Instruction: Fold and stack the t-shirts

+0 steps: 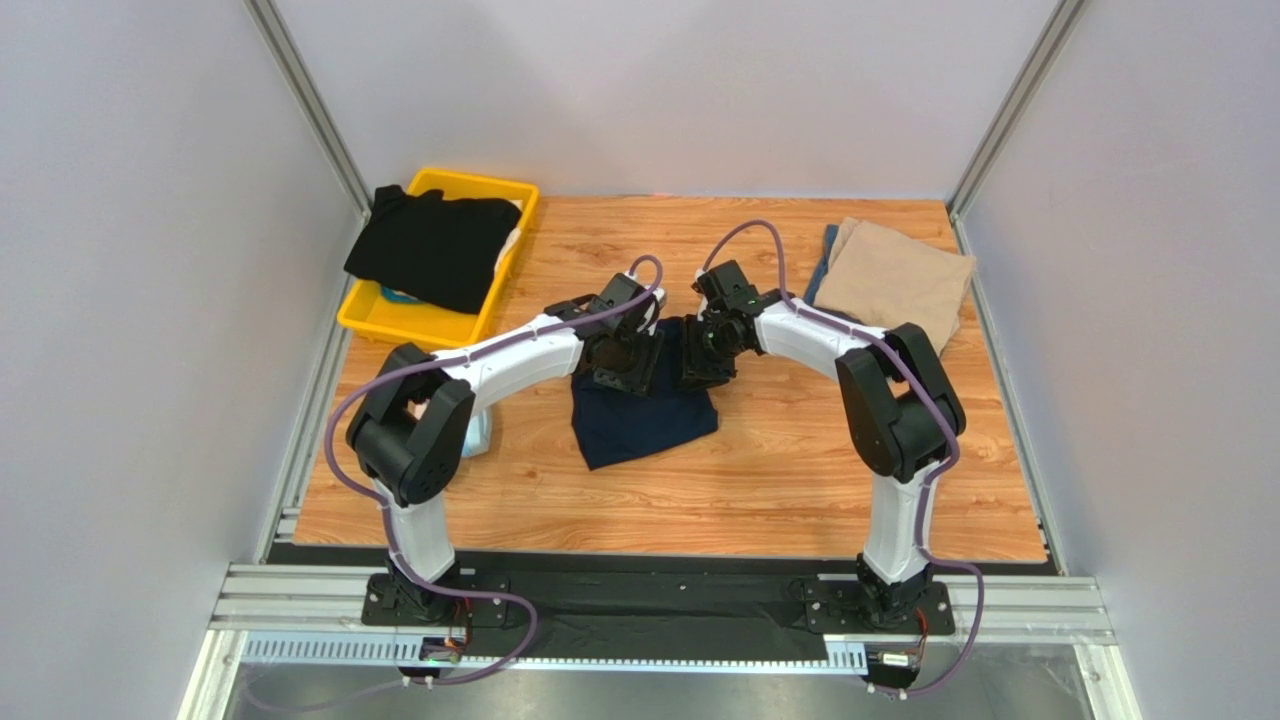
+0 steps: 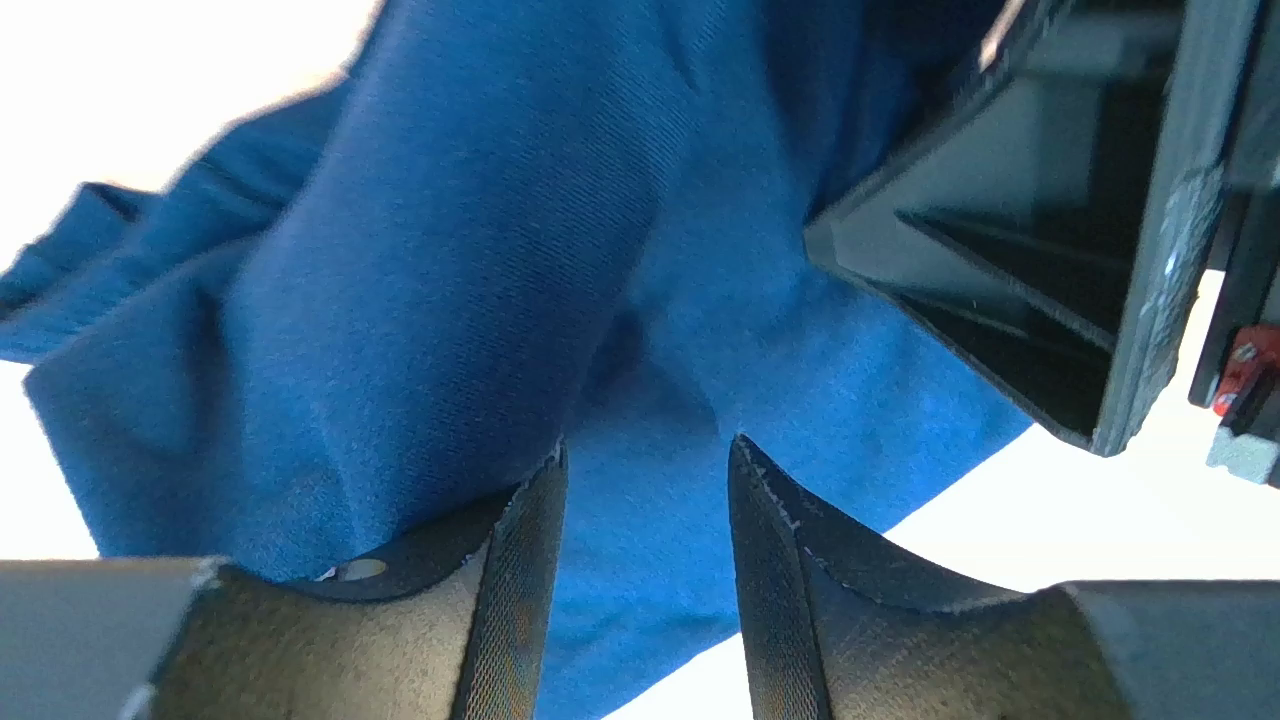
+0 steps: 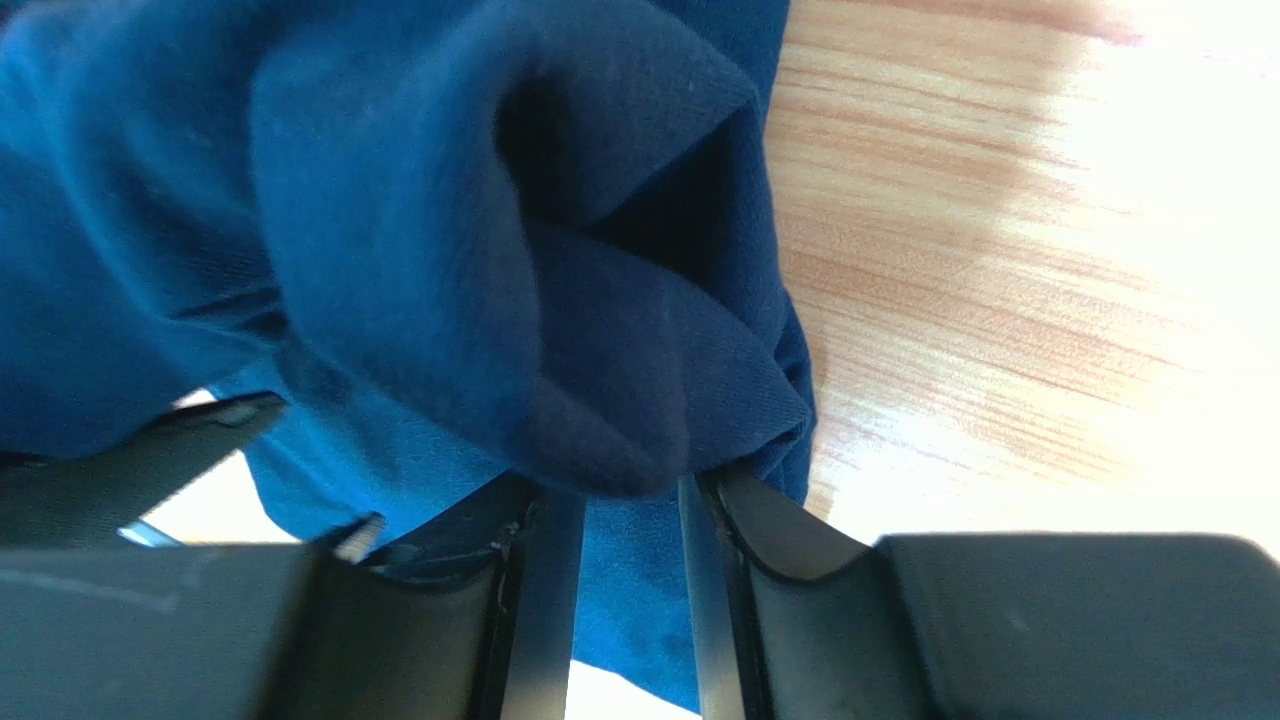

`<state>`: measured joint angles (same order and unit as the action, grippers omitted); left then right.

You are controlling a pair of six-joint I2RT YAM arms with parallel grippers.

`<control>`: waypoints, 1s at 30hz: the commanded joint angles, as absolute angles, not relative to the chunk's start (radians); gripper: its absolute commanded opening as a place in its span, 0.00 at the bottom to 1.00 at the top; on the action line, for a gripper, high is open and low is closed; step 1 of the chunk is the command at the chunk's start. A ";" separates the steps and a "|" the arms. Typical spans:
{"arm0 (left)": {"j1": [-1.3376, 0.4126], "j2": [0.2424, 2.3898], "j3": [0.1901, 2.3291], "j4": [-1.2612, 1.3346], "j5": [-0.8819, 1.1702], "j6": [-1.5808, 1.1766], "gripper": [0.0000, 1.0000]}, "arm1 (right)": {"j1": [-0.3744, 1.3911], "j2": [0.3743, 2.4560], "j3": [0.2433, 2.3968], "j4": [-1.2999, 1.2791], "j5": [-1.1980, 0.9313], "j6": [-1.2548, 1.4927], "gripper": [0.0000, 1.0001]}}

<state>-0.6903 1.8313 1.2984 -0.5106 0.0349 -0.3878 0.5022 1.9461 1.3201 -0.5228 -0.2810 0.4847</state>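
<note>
The dark navy t-shirt lies bunched at the middle of the table, and both grippers are down at its far edge. My left gripper is open, and navy cloth shows through the gap and drapes over its left finger. My right gripper has its jaws narrowly apart, with a thick fold of the navy cloth sitting at its tips. The tan t-shirt lies folded at the back right. The black t-shirt is draped over the yellow bin.
The yellow bin stands at the back left corner. Light blue headphones lie beside the left arm's elbow. A dark cloth edge shows under the tan shirt. Grey walls close in the table's sides and back.
</note>
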 commanded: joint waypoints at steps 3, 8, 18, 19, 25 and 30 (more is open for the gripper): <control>-0.614 1.853 1.387 -0.502 -0.014 -0.365 0.50 | 0.508 1.962 1.279 -0.489 -0.272 0.477 0.33; -0.571 1.861 1.419 -0.526 -0.025 -0.344 0.50 | 0.509 1.959 1.244 -0.476 -0.267 0.479 0.32; -0.540 1.916 1.402 -0.546 -0.032 -0.350 0.50 | 0.511 1.979 1.224 -0.471 -0.262 0.466 0.32; -0.538 1.917 1.398 -0.543 -0.032 -0.351 0.49 | 0.511 1.979 1.220 -0.472 -0.262 0.465 0.32; -0.514 1.930 1.370 -0.549 -0.040 -0.373 0.49 | 0.515 1.954 1.204 -0.485 -0.256 0.459 0.32; -0.486 1.908 1.348 -0.569 -0.048 -0.393 0.49 | 0.520 1.933 1.196 -0.503 -0.233 0.449 0.32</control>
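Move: Both hands are at the dark blue t-shirt, a raised flap of it at their fingertips. Its far left corner lies about 8 cm left of the left hand, 5 cm ahead and 4 cm below; the headphones are some 22 cm left and 5 cm back, the yellow bin about 26 cm left and 17 cm ahead. The flap's right end is right under the right hand, 2 cm down; the folded stack lies roughly 25 cm right and 15 cm ahead. Keeping the flap's edge at its fingertips, the left hand draws the cloth outward towards the t-shirt's far left corner. It goes about 6 cm forward and 4–5 cm left with a slight rise, then sinks some 3.5 cm while easing 2 cm farther left, turning about 10 degrees counter-clockwise. The right hand settles 1 cm onto its end and stays there; neither gripper's opening changes. ##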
